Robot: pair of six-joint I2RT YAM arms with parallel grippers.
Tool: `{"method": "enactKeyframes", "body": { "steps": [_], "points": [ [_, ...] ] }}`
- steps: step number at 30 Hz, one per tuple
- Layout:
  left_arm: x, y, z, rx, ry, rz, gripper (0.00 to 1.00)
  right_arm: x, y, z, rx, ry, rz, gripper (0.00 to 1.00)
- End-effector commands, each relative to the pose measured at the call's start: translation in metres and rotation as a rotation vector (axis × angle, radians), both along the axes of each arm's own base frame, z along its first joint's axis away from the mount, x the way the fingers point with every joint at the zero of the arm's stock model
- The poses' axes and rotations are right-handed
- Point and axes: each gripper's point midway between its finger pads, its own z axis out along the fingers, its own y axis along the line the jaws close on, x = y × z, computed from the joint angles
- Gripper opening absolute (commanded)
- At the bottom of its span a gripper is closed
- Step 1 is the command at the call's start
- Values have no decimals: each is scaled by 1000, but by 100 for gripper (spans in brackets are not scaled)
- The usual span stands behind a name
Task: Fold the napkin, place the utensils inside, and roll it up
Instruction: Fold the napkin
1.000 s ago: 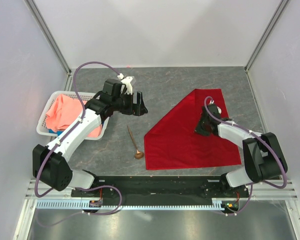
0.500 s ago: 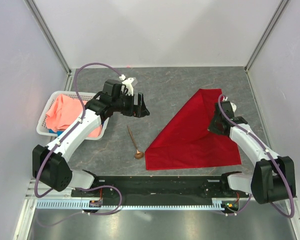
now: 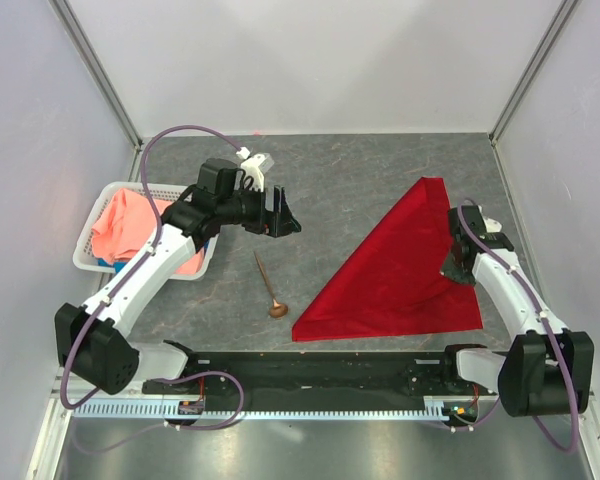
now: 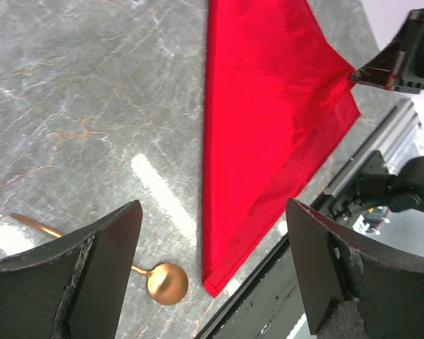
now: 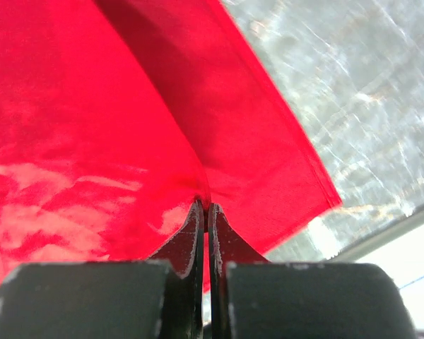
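The deep red napkin lies right of centre as a triangle, its top layer doubled over toward the right edge. My right gripper is shut on a pinch of the napkin near that edge, and its jaws meet on the cloth. The copper-brown spoon lies on the grey table left of the napkin, bowl toward me. My left gripper hangs open above the table, behind the spoon. Between its fingers I see the spoon bowl and the napkin's near corner.
A white basket at the left holds a salmon-pink cloth with a bit of blue cloth beneath. White walls enclose the table on three sides. A black rail with the arm bases runs along the near edge.
My right gripper has stayed shut on the napkin and carried its top layer rightward, turning the cloth into a narrower triangle. The left gripper has shifted only slightly.
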Motion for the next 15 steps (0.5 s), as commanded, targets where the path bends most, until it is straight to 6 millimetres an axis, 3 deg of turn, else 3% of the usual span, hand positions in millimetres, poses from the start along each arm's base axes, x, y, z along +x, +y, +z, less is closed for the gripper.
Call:
{"method": "enactKeyframes", "body": {
  "steps": [1,15],
  "points": [
    [-7,-4,23,-65,-37,-33,89,-11,-12,6,-16,50,-88,0],
    [-12,-9,27,-91,-27,-65,90,-43,-46,-12,19,204,-261,0]
  ]
}}
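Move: The napkin's near-right corner, where the held far-left corner is being taken, lies about 11 cm back, 6 cm to the right and 6 cm below the right gripper. Its near-left corner is some 12 cm back and 38 cm left of that gripper, and its far-right corner about 33 cm ahead and 6 cm right. From the left gripper the near-right corner is roughly 18 cm back, 44 cm right and 21 cm lower. Keep the right fingers shut on the napkin's raised corner and draw it back and to the right over the lower layer towards the near-right corner, about 5 cm across the table, sinking some 2 cm on the way. Meanwhile turn the wrist a little clockwise, 10 to 15 degrees, and let the fingers tip closer to straight down. ##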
